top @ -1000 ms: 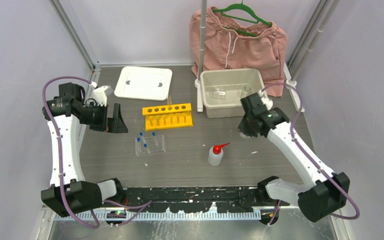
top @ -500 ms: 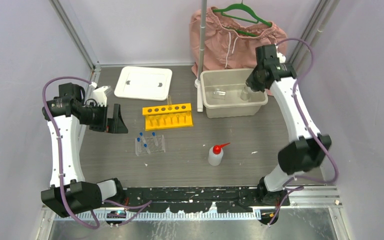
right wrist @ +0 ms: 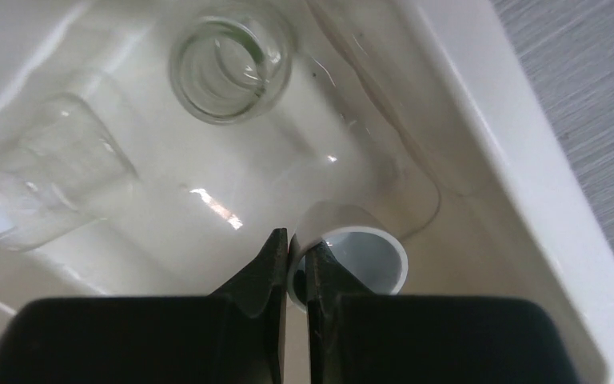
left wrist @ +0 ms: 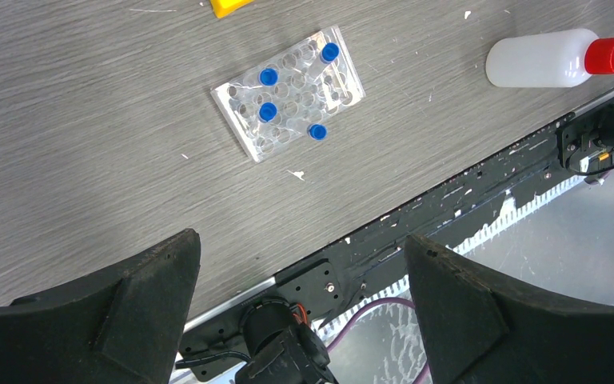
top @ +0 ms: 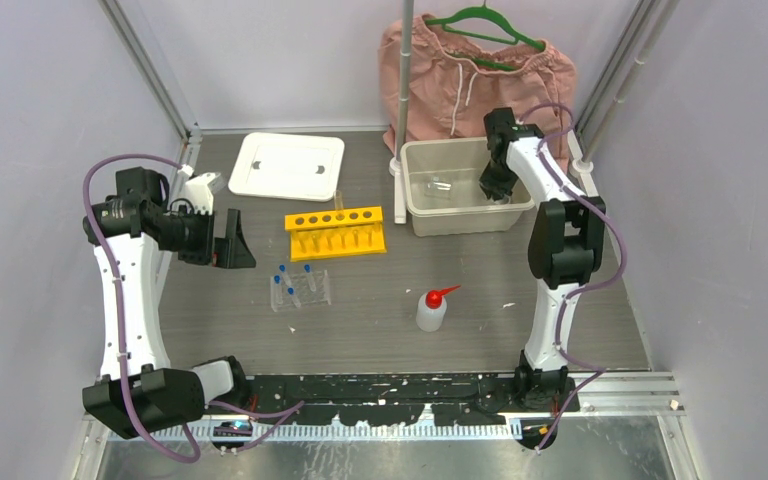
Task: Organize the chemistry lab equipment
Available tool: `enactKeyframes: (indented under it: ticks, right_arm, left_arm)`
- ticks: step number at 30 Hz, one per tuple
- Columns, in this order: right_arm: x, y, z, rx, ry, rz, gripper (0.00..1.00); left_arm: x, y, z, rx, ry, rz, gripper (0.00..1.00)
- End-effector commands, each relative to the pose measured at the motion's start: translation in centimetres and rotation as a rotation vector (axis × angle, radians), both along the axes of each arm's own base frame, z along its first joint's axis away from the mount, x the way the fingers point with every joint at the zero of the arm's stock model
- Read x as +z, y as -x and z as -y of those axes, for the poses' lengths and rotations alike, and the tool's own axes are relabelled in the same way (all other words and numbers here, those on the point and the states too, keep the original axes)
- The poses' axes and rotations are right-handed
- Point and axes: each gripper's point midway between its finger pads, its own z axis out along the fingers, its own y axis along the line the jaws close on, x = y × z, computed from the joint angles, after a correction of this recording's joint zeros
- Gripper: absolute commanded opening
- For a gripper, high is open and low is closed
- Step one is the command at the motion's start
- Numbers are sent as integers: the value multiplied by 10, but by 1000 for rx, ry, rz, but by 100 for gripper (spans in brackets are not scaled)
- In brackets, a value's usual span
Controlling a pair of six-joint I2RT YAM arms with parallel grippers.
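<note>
My right gripper [right wrist: 297, 244] is shut on the rim of the tiny white cup [right wrist: 364, 260], low inside the beige tub [right wrist: 480, 120]; from above it [top: 495, 190] is at the tub's right end. Two clear beakers share the tub, one upright [right wrist: 230, 60] and one on its side [right wrist: 44, 172]. My left gripper [top: 235, 240] hangs open and empty at the table's left, well back from the near edge [left wrist: 300, 264]. The clear rack [left wrist: 288, 92] holds several blue-capped tubes. The yellow rack [top: 335, 232] stands mid-table. The white squeeze bottle [top: 432, 310] with its red nozzle stands near the front.
The tub's white lid [top: 287, 165] lies flat at the back left. Pink shorts [top: 475, 80] hang on a green hanger behind the tub, beside a vertical pole [top: 401, 120]. The black base rail [left wrist: 448, 208] runs along the near edge.
The right arm swung from mid-table, went over the tub's far right corner and then came down into the tub with the cup. The left arm stayed put.
</note>
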Motion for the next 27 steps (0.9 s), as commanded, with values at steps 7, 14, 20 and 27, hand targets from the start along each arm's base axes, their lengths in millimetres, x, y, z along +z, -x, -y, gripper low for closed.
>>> enactKeyframes:
  ticks: [7,14,20,27]
  right_arm:
    - [4,-2,-2,-18,-9,63,5]
    - [60,-12,-9,-8,-36,197,43]
    - [121,5,-17,24,-53,324,63]
    - [167,79,-52,168,-35,430,65]
  left_arm:
    - [8,-1,2,-10,8,30,98]
    - [9,1,0,-6,-6,29,99]
    - [10,1,0,-7,-8,34,100]
    - [7,0,0,-9,-8,31,100]
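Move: The right hand, already inside the bin, pinches the white cup by its rim; its bin floor spot lies almost straight below, about 6 cm down and 1 cm back. The upright beaker stands some 7 cm ahead, level sideways, and the lying beaker about 7 cm ahead and 11 cm left, both roughly 4 cm lower than the hand. From the idle left hand the floor spot is some 23 cm ahead, 54 cm right and 20 cm below. The right hand lowers the white cup about 3 cm towards the bin floor, opens, then rises some 15 cm. ##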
